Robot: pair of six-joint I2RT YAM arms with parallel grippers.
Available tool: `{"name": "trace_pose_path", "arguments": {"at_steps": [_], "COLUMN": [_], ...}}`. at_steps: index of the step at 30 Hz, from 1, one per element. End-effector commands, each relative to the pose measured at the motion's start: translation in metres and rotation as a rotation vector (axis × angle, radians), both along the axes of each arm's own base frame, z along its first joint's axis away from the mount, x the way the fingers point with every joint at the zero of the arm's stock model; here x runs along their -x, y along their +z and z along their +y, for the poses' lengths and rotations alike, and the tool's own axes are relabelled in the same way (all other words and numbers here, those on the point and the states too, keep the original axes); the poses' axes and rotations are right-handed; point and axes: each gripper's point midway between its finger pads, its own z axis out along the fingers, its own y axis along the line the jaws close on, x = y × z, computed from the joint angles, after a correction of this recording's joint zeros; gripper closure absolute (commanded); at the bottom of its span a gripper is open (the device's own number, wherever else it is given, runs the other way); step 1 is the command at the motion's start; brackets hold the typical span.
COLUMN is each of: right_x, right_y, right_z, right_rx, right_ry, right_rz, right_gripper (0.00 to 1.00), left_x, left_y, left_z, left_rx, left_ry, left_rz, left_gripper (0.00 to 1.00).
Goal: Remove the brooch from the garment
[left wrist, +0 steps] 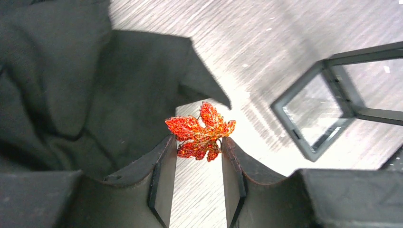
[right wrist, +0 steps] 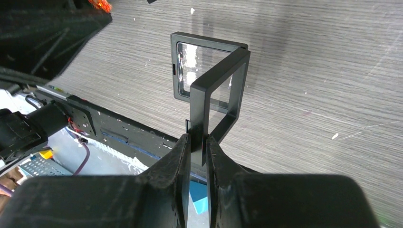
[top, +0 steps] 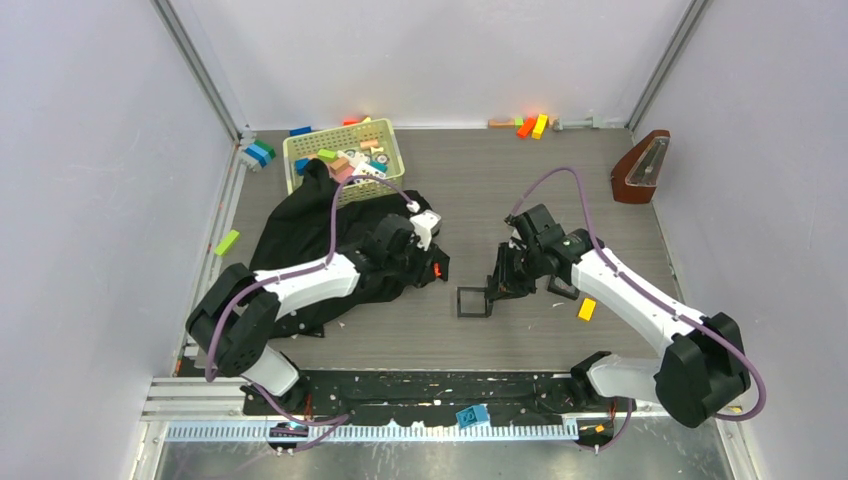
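The brooch (left wrist: 200, 132), a tiny orange-red leaf shape, sits pinched between the tips of my left gripper (left wrist: 198, 142), which is shut on it. It hangs over bare table just past a pointed corner of the black garment (left wrist: 71, 95); whether it still touches the cloth I cannot tell. From above, the brooch (top: 437, 268) shows as a red speck at the right edge of the garment (top: 310, 240), under my left gripper (top: 432, 262). My right gripper (right wrist: 198, 140) is shut on the upright half of an open black frame (right wrist: 209, 71), whose other half lies flat on the table.
A yellow-green basket (top: 345, 150) of toy pieces stands behind the garment. A brown metronome (top: 640, 168) is at the back right. An orange block (top: 587, 309) lies by the right arm, a green block (top: 227, 242) at the left edge, and coloured blocks (top: 532, 126) by the back wall.
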Motion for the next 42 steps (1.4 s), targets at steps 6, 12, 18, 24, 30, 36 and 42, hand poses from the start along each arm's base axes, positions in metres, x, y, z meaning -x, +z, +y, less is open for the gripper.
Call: {"name": "trace_pose_path", "arguments": {"at_steps": [6, 12, 18, 24, 30, 36, 42], "right_x": [-0.017, -0.019, -0.020, -0.024, -0.022, -0.020, -0.018], "right_y": [0.007, 0.005, 0.003, 0.006, 0.005, 0.004, 0.004], "right_z": [0.012, 0.013, 0.013, 0.009, 0.010, 0.015, 0.017], "right_rx": [-0.025, -0.028, -0.020, -0.005, -0.012, -0.035, -0.049], "right_ry": [0.011, 0.014, 0.020, 0.004, 0.010, 0.023, 0.030], "right_rz": [-0.019, -0.014, -0.014, -0.049, -0.040, -0.027, -0.022], "right_gripper": [0.96, 0.96, 0.97, 0.98, 0.98, 0.98, 0.98], "left_x": [0.023, 0.033, 0.041, 0.049, 0.059, 0.059, 0.051], "left_y": [0.034, 0.031, 0.020, 0.012, 0.009, 0.005, -0.003], "left_z": [-0.054, -0.067, -0.079, -0.088, -0.098, -0.101, -0.102], "left_rx": [0.219, 0.223, 0.210, 0.180, 0.187, 0.177, 0.139], "left_ry": [-0.200, -0.267, -0.313, -0.346, -0.407, -0.426, -0.399], "left_rz": [-0.115, -0.154, -0.153, -0.158, -0.191, -0.214, -0.226], "left_gripper": [0.79, 0.79, 0.80, 0.80, 0.79, 0.77, 0.73]}}
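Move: The left hand already holds the brooch, and the open case's base lies about 9 cm to its right, 7 cm back and 6 cm below. The upright lid is 13 cm right and 7 cm back of that hand; the garment's middle is some 22 cm left and 5 cm ahead. The right hand, pinching the lid, has the case's base 5 cm left, level with it and 6 cm below; a second case is 16 cm right and 2 cm ahead. Left hand carries the pinched brooch about 9 cm right, 7 back, over the case; right keeps the lid. ##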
